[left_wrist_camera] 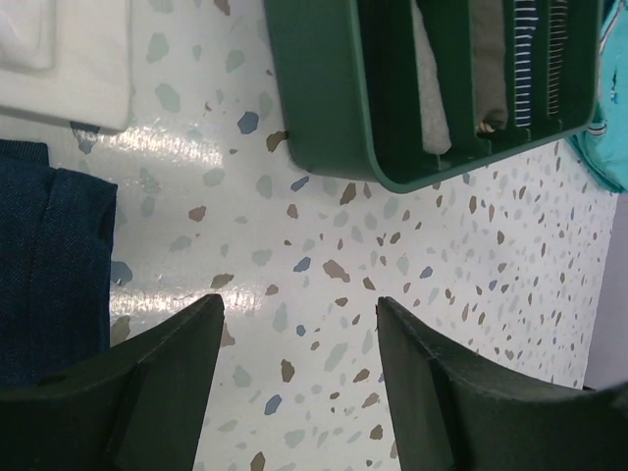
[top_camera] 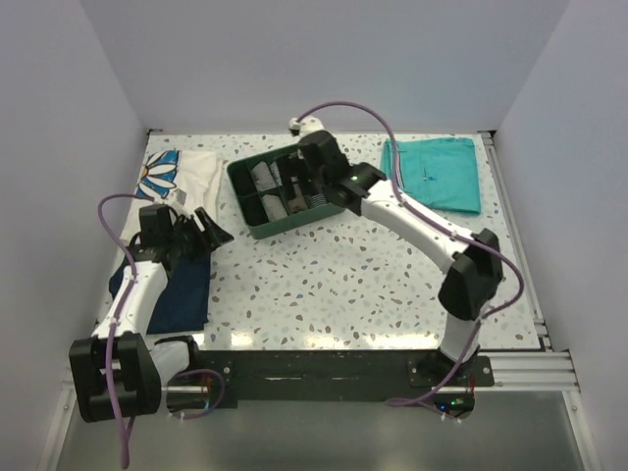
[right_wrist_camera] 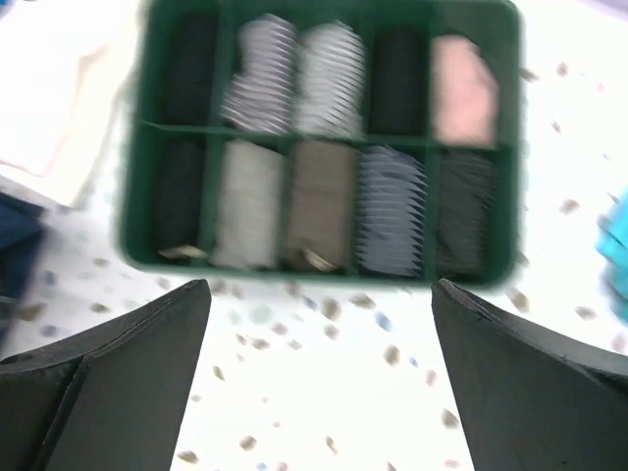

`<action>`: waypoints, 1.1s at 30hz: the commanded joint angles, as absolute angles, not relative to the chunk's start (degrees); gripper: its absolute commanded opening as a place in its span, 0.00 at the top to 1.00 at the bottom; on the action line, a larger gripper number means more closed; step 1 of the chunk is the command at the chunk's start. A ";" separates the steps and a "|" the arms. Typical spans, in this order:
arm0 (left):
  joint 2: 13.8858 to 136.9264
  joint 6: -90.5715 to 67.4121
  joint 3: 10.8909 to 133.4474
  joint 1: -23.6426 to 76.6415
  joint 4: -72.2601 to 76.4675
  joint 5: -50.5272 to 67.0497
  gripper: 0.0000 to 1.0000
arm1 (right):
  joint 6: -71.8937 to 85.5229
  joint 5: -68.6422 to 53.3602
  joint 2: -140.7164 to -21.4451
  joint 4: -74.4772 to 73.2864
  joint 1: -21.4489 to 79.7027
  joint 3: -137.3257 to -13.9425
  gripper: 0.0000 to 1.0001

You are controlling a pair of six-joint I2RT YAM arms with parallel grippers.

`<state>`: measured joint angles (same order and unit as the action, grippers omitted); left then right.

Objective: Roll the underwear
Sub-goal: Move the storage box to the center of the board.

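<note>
The underwear (right_wrist_camera: 182, 201) is a black roll with a beige edge showing. It lies in the near-left compartment of the green divider tray (right_wrist_camera: 324, 267), among several other small rolls. My right gripper (right_wrist_camera: 319, 285) is open and empty, its fingers spread wide over the speckled table just in front of the tray's near wall. From above, the right gripper (top_camera: 294, 191) hangs over the tray (top_camera: 294, 228) and hides part of it. My left gripper (left_wrist_camera: 299, 299) is open with nothing between its fingers. It hovers over bare table left of the tray (left_wrist_camera: 324, 118).
Folded teal shorts (top_camera: 432, 172) lie at the back right. A navy folded garment (top_camera: 182, 289) lies under the left arm, by the left gripper (top_camera: 218, 231). A white cloth with a daisy print (top_camera: 182, 177) lies at the back left, beside the tray.
</note>
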<state>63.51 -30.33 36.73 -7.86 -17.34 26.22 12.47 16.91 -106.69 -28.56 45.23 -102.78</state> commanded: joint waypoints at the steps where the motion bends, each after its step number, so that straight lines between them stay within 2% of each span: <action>1: 58.98 -28.48 36.12 -8.26 -13.36 27.86 0.30 | 14.41 19.51 -96.96 -29.00 38.77 -88.97 0.02; 4: 55.91 -28.48 35.25 -7.82 -12.66 27.16 0.27 | 14.94 19.51 -88.27 -28.65 34.29 -76.86 0.01; 5: 54.07 -28.48 35.16 -7.04 -12.66 25.94 0.17 | 15.20 19.16 -86.33 -28.57 31.75 -74.73 0.02; 7: 52.13 -27.86 35.15 -5.81 -13.53 24.18 0.16 | 15.21 18.28 -80.79 -28.39 29.37 -68.86 0.01; 9: 50.02 -27.43 36.38 -3.26 -15.02 20.05 0.16 | 14.86 17.32 -76.15 -28.30 25.68 -65.49 0.02; 11: 49.22 -27.33 38.83 -0.72 -17.57 16.20 0.06 | 14.59 16.35 -73.49 -28.39 22.52 -61.38 0.01; 13: 49.13 -27.77 40.77 1.82 -19.06 13.11 0.06 | 14.07 15.21 -70.59 -27.78 20.84 -57.86 0.01; 14: 49.22 -27.95 42.78 3.85 -19.51 10.92 0.00 | 13.98 14.60 -69.97 -27.77 19.61 -56.96 0.01; 18: 50.09 -27.17 48.06 7.90 -20.48 5.73 0.00 | 14.32 14.15 -68.99 -28.74 18.20 -54.41 0.01; 25: 55.98 -22.86 60.10 19.58 -23.99 -9.99 0.00 | 17.75 14.41 -68.99 -29.09 16.61 -54.06 0.01; 32: 70.46 -17.41 75.73 42.59 -26.89 -39.16 0.00 | 16.87 15.64 -69.35 -29.36 15.29 -52.65 0.01; 33: 71.71 -16.45 76.81 43.50 -26.89 -39.63 0.00 | 17.22 15.56 -69.17 -29.09 15.29 -52.30 0.01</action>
<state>65.91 -21.69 69.67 35.99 -25.47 -22.28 16.08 14.90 -69.67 -29.93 15.86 -53.49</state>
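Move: The storage box, with neither hand on it, lies roughly 17 cm ahead of the left hand, 20 cm to its right and 7 cm below. From the left hand, the white cloth is about 15 cm ahead and 11 cm left, and the navy cloth 12 cm back and 13 cm left, both some 10 cm down. From the right hand, the box is about 7 cm ahead, 3 cm left and 20 cm below; the turquoise cloth is 12 cm ahead, 35 cm right and 24 cm below. The storage box is left alone as the right hand, already open and clear of it, swings about 30 cm right, sinking and drawing back some 10 cm, to bare table before the turquoise cloth. The left hand rises nearly 20 cm, swinging right only later in the climb, to hang high before the box's left half; its fingers spread fully and its wrist tips up and rolls. ##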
